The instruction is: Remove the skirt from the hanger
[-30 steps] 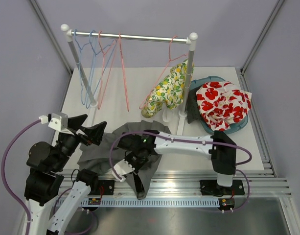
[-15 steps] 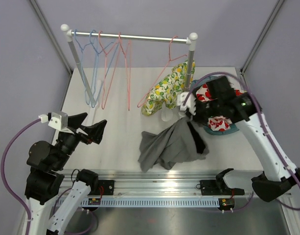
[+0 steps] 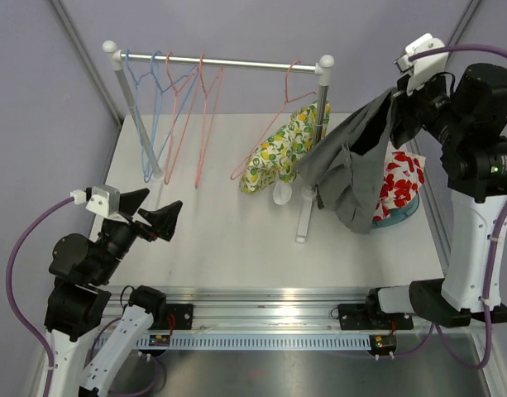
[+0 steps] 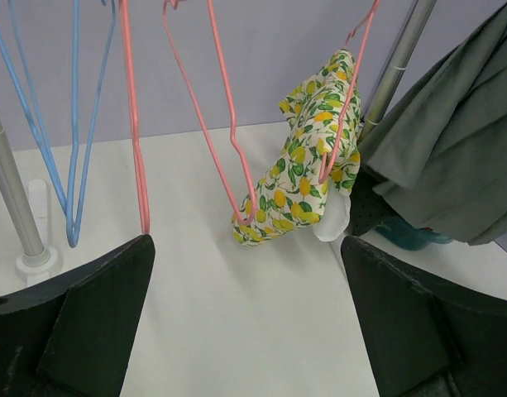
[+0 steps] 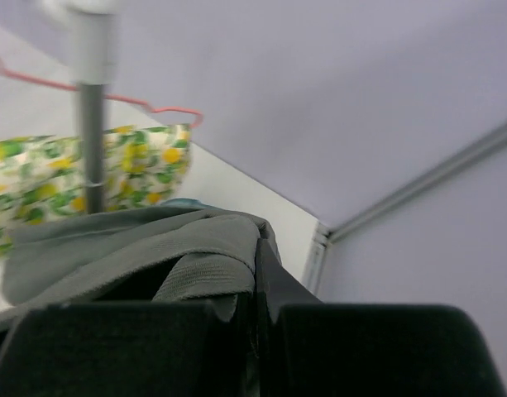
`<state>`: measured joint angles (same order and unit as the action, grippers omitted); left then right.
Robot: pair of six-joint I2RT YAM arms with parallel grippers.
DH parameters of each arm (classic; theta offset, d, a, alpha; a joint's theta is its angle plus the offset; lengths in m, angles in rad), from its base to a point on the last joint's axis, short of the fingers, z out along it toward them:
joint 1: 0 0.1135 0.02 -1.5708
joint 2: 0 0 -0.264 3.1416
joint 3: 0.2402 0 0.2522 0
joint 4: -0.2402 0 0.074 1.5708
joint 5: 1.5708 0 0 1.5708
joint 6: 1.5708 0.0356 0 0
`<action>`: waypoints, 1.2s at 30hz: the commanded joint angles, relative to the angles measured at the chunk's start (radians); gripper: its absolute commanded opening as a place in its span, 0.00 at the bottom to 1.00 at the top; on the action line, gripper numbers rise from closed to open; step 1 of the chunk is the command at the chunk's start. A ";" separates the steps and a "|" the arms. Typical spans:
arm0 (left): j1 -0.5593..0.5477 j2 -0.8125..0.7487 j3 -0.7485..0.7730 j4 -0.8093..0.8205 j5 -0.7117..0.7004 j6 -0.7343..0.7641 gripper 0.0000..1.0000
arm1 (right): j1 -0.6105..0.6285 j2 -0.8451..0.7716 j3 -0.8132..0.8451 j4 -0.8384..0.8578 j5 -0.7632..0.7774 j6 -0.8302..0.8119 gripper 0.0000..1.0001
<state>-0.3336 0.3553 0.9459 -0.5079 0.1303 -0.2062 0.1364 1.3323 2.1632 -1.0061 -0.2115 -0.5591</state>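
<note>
The grey skirt (image 3: 348, 178) hangs bunched in the air at the right, beside the rack's right post. My right gripper (image 3: 392, 99) is shut on its top edge. In the right wrist view the ribbed waistband (image 5: 205, 273) is pinched in that gripper (image 5: 257, 277). A pink hanger (image 3: 274, 124) on the rail still carries a lemon-print garment (image 3: 286, 153). My left gripper (image 3: 154, 217) stands open over the table's left front, holding nothing. In its own view (image 4: 246, 322) it faces the lemon-print garment (image 4: 307, 178) and the grey skirt (image 4: 451, 157).
A rail (image 3: 228, 62) on two white posts spans the back. It holds empty blue hangers (image 3: 154, 116) and pink hangers (image 3: 205, 116). A blue basket (image 3: 402, 217) with red-flowered cloth (image 3: 398, 178) sits at the right, partly behind the skirt.
My right arm swung from the table's front left to the far right and rose, carrying the grey skirt off the table into the air. The left arm barely moved.
</note>
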 commanded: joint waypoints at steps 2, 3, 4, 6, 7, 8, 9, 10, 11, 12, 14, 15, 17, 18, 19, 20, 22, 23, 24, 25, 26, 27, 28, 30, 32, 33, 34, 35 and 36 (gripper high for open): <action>0.004 -0.013 -0.006 0.034 0.008 0.027 0.99 | -0.160 0.100 0.128 0.138 0.127 0.059 0.00; 0.004 -0.016 -0.007 0.032 0.006 0.028 0.99 | -0.211 0.110 0.135 0.153 0.132 0.057 0.00; 0.004 -0.018 -0.009 0.031 0.008 0.028 0.99 | -0.242 0.122 0.142 0.176 0.124 0.053 0.00; 0.004 -0.024 -0.010 0.031 0.008 0.031 0.99 | -0.285 0.160 0.164 0.195 0.121 0.039 0.00; 0.004 -0.024 -0.013 0.031 0.008 0.033 0.99 | -0.326 0.178 0.178 0.193 0.112 0.034 0.00; 0.004 -0.024 -0.015 0.034 0.009 0.033 0.99 | -0.343 0.217 0.216 0.181 0.084 0.028 0.00; 0.004 -0.026 -0.016 0.034 0.008 0.034 0.99 | -0.357 0.235 0.234 0.169 0.071 0.024 0.00; 0.004 -0.024 -0.018 0.037 0.005 0.034 0.99 | -0.369 0.254 0.248 0.150 0.054 0.019 0.00; 0.004 -0.026 -0.019 0.040 0.005 0.034 0.99 | -0.371 0.274 0.250 0.149 0.052 0.005 0.00; 0.004 -0.024 -0.021 0.043 0.006 0.034 0.99 | -0.373 0.280 0.241 0.144 0.047 -0.001 0.00; 0.004 -0.024 -0.029 0.051 0.008 0.034 0.99 | -0.373 0.284 0.198 0.149 0.043 -0.015 0.00; 0.004 -0.024 -0.032 0.054 0.008 0.033 0.99 | -0.373 0.283 0.178 0.149 0.029 -0.018 0.00; 0.004 -0.019 -0.036 0.057 0.011 0.033 0.99 | -0.374 0.259 0.089 0.150 -0.046 -0.021 0.00; 0.004 -0.018 -0.038 0.060 0.011 0.033 0.99 | -0.373 0.245 0.054 0.147 -0.093 -0.025 0.00; 0.004 -0.015 -0.039 0.063 0.015 0.033 0.99 | -0.373 0.214 0.014 0.149 -0.188 -0.025 0.00; 0.004 -0.013 -0.041 0.065 0.015 0.036 0.99 | -0.373 0.202 -0.062 0.150 -0.240 -0.021 0.00; 0.004 -0.007 -0.039 0.068 0.020 0.034 0.99 | -0.373 0.174 -0.133 0.136 -0.383 -0.027 0.00; 0.004 -0.006 -0.039 0.071 0.022 0.034 0.99 | -0.373 0.170 -0.205 0.141 -0.414 -0.004 0.00; 0.004 -0.006 -0.039 0.071 0.022 0.033 0.99 | -0.373 0.165 -0.236 0.142 -0.442 0.001 0.00; 0.004 -0.007 -0.039 0.075 0.023 0.033 0.99 | -0.373 0.166 -0.268 0.152 -0.480 0.008 0.00; 0.004 -0.007 -0.039 0.075 0.023 0.031 0.99 | -0.373 0.169 -0.336 0.165 -0.492 0.042 0.00; 0.004 -0.006 -0.041 0.080 0.026 0.028 0.99 | -0.373 0.176 -0.365 0.172 -0.506 0.048 0.00; 0.004 -0.004 -0.041 0.080 0.031 0.028 0.99 | -0.373 0.194 -0.393 0.188 -0.512 0.059 0.00; 0.004 -0.001 -0.041 0.081 0.035 0.025 0.99 | -0.373 0.218 -0.474 0.210 -0.497 0.083 0.00; 0.004 -0.001 -0.044 0.091 0.049 0.018 0.99 | -0.371 0.258 -0.560 0.250 -0.448 0.091 0.00; 0.004 0.001 -0.047 0.094 0.052 0.013 0.99 | -0.373 0.272 -0.587 0.274 -0.436 0.088 0.00; 0.004 0.002 -0.052 0.104 0.064 0.008 0.99 | -0.373 0.307 -0.639 0.284 -0.396 0.082 0.00; 0.004 0.005 -0.053 0.115 0.074 -0.002 0.99 | -0.373 0.327 -0.661 0.294 -0.381 0.077 0.00; 0.004 0.013 -0.056 0.123 0.083 -0.010 0.99 | -0.373 0.347 -0.678 0.302 -0.359 0.068 0.00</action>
<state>-0.3336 0.3435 0.9028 -0.4610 0.1612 -0.1902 -0.2356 1.6203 1.5433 -0.7784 -0.6262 -0.4973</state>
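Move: Ahead and well below the right hand, which already holds the grey skirt hanging, lies the teal bin: about 15 cm farther out, 5 cm to the right, 46 cm down. The foot of the rack's right pole stands about 14 cm ahead, 13 cm left and 50 cm down; the lemon-print skirt hangs some 12 cm ahead, 21 cm left and 32 cm down. From the left hand the bin is roughly 30 cm ahead, 48 cm right and 32 cm lower. Swinging the pinched grey skirt about 15 cm to the right and 9 cm forward, away from the rack, the right hand then sinks nearly 30 cm towards the teal bin while coming some 8 cm back to the left. The wrist yaws clockwise and back, and tips down about 40 degrees on the descent; the fingers stay shut on the cloth. ##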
